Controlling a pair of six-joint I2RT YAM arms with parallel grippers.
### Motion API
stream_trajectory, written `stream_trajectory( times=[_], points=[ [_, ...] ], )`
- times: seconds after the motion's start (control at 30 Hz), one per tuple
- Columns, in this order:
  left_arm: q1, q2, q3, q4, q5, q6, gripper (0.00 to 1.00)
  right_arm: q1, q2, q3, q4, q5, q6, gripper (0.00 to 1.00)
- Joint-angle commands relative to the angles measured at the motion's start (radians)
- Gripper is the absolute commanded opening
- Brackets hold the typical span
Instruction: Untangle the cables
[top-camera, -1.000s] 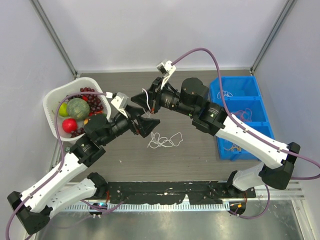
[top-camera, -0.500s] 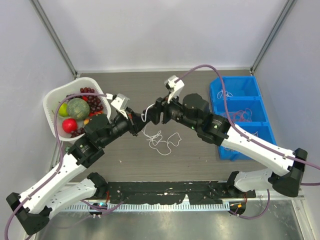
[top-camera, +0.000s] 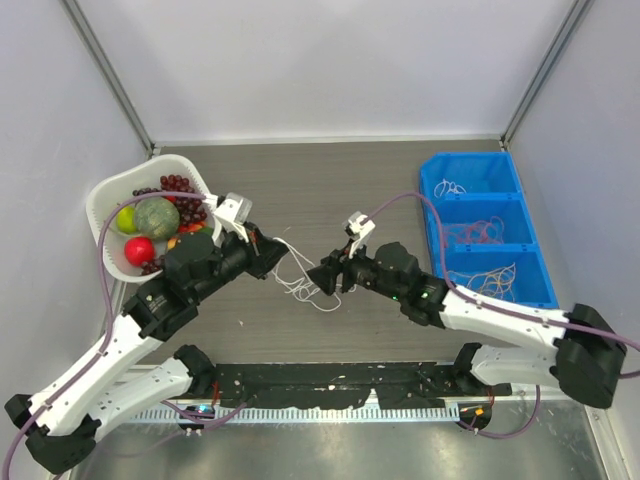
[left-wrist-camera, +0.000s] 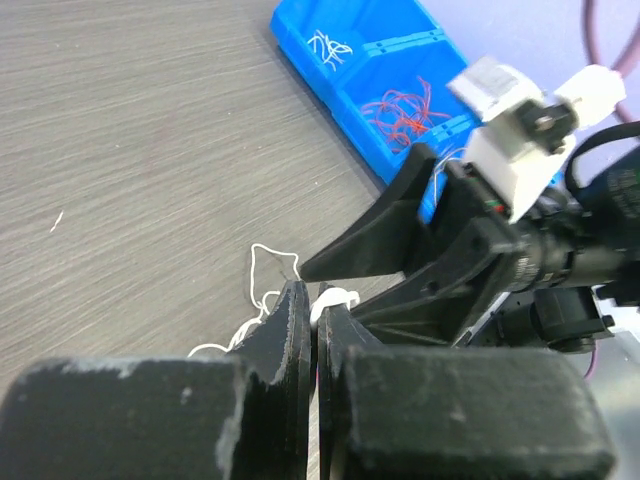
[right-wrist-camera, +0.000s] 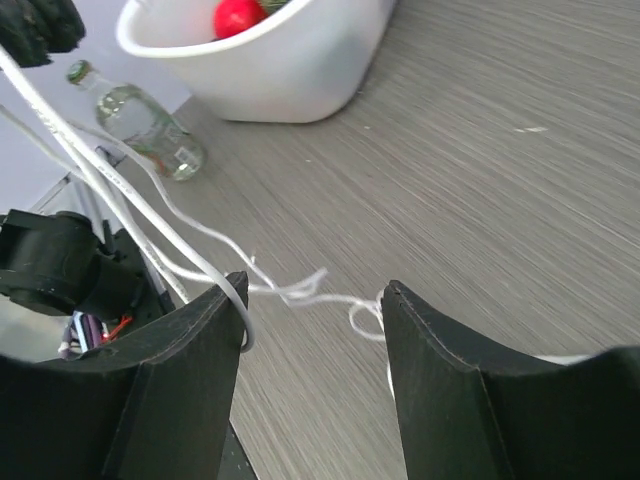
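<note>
A tangle of thin white cables (top-camera: 301, 287) lies on the wood-grain table between the two grippers. My left gripper (top-camera: 277, 257) is shut, with a loop of white cable (left-wrist-camera: 338, 297) pinched at its tips (left-wrist-camera: 315, 302). Strands trail from there down to the table (left-wrist-camera: 262, 268). My right gripper (top-camera: 325, 274) faces it from the right and stands open. In the right wrist view, white cable (right-wrist-camera: 300, 290) runs across the gap of the right gripper (right-wrist-camera: 312, 296) and one strand hooks round its left finger (right-wrist-camera: 205, 330). More cables, white (top-camera: 452, 187), red (top-camera: 476, 232) and yellowish (top-camera: 495, 276), lie sorted in the blue bin.
The blue three-compartment bin (top-camera: 436, 262) stands at the right. A white bowl (top-camera: 100, 205) of fruit sits at the left, close behind the left arm. A small glass bottle (right-wrist-camera: 150, 125) shows beyond the table's edge in the right wrist view.
The left gripper has shut on the white cable. The right gripper has opened, dropped lower and moved toward the near edge; the tangle now stretches between them.
</note>
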Motion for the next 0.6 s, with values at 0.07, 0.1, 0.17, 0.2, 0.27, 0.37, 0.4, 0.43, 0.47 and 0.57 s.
stream_trajectory(
  times=[0.07,0.1,0.17,0.2,0.27,0.37,0.4,0.43,0.47,0.57],
  points=[
    [0.017,-0.013,0.178,0.113,-0.066,-0.021,0.0,-0.003,0.221,-0.037,0.193,-0.223,0.005,0.61],
    [0.017,-0.008,0.192,0.103,-0.066,-0.018,0.0,-0.003,0.227,-0.037,0.198,-0.234,0.016,0.61],
    [0.017,-0.005,0.206,0.085,-0.077,-0.005,0.0,-0.003,0.18,-0.039,0.174,-0.195,0.013,0.61],
    [0.017,-0.004,0.208,0.07,-0.084,0.001,0.0,-0.004,0.125,-0.025,0.12,-0.175,0.008,0.62],
    [0.017,-0.004,0.191,0.048,-0.106,0.01,0.0,-0.004,0.039,0.017,0.01,-0.107,-0.01,0.62],
    [0.017,-0.001,0.142,0.039,-0.127,0.024,0.0,-0.004,-0.075,0.088,-0.11,-0.053,-0.032,0.63],
    [0.017,0.001,0.125,0.039,-0.137,0.024,0.0,-0.004,-0.119,0.117,-0.154,-0.05,-0.035,0.63],
    [0.017,0.004,0.105,0.045,-0.147,0.024,0.0,-0.004,-0.144,0.136,-0.173,-0.053,-0.033,0.63],
    [0.017,0.01,0.091,0.045,-0.155,0.022,0.0,-0.004,-0.178,0.14,-0.17,-0.055,-0.021,0.63],
    [0.017,0.022,0.059,0.062,-0.157,0.021,0.0,-0.003,-0.23,0.148,-0.123,-0.079,0.049,0.66]
  ],
)
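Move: My left fingers are already shut on the white cable. The strand from them slopes down to my open right hand; its middle is about 3 cm right of and 5 cm below my left hand, and about 4 cm left of and 5 cm above my right. The cable heap on the table lies roughly 3 cm ahead, 4 cm right and 29 cm below my left hand; from my right hand it is 3 cm ahead, 3 cm left and 19 cm below. With its fingers still parted, my right hand pushes about 4 cm left along the strand, then reverses, going some 5 cm right while it climbs about 10 cm from its lowest point and draws back slightly. My left hand keeps its pinch on the white cable and, mostly in the second half, lifts it about 3 cm, easing a little left and forward. ##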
